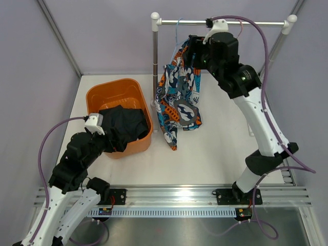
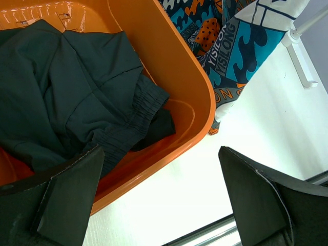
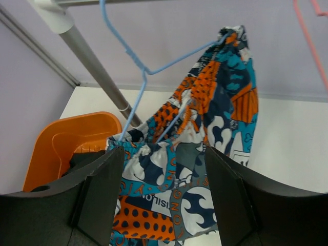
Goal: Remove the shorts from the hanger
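The shorts [image 1: 177, 102], patterned in orange, teal and navy, hang bunched from a thin blue wire hanger [image 3: 138, 66] hooked on the metal rail [image 1: 225, 22]. My right gripper [image 1: 193, 51] is up beside the hanger's top, open. In the right wrist view its gripper [image 3: 164, 151] has one jaw on each side of the shorts' [image 3: 205, 133] waistband, where the hanger wires enter the cloth. My left gripper [image 2: 160, 151] is open and holds nothing. It hovers low over the near right rim of the orange bin [image 2: 200, 92].
The orange bin [image 1: 110, 87] at left holds a dark crumpled garment [image 1: 123, 125]. The rack's upright post [image 1: 155, 56] stands just left of the shorts. A pink hanger [image 3: 307, 41] shows at the right edge of the right wrist view. Purple walls enclose the white table.
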Tool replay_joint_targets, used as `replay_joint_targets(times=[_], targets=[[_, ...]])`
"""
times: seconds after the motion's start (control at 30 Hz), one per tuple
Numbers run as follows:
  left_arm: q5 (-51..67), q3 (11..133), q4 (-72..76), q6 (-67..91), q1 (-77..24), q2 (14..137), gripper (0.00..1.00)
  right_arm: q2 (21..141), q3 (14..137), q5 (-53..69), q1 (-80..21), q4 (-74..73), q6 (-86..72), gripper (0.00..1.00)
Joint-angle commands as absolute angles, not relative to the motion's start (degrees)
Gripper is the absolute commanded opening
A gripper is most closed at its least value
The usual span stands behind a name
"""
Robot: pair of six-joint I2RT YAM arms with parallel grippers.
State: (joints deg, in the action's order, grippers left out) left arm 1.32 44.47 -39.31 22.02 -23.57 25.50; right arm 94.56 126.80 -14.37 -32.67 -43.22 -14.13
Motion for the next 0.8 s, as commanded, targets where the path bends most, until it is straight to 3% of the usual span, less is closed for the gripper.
replay_joint_targets(times=[0.0,0.17,0.53,0.77], targets=[[1.06,44.12,-36.91,21.80,-23.82,25.23,0.99,98.51,133.32,-17.49,-35.68,-41.49,-12.58,0.73],[1.14,44.12,-36.83,21.80,-23.82,24.87,0.99,103.97,138.86,-21.17,-38.40,-40.35,-10.38,0.75],[1.49,44.03,-36.65,21.80,-23.82,24.70,0.99,108.98,135.53,-30.94,-38.85,-27.17,-7.12,0.72],[1.67,44.03,-36.56,21.80,-23.82,24.96,0.99,116.10,144.12,-33.39,-38.85,-27.59,-4.84,0.70]])
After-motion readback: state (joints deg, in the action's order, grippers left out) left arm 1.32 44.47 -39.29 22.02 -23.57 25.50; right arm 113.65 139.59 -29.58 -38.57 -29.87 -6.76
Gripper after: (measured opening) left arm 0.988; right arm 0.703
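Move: The blue hanger's neck is about 11 cm ahead of the right hand, 6 cm to its left and 2 cm higher. The patterned shorts hang some 7 cm ahead, 4 left and 15 below; the left post's top is 12 ahead, 12 left and 8 up; the pink hanger is roughly 11 ahead, 12 right and 3 up. From the left hand, the blue hanger's neck is about 32 cm ahead, 19 right and 25 up. Still open, the right hand swings about 6 cm left, then forward, 8 cm altogether, lining up on the blue hanger's neck. ##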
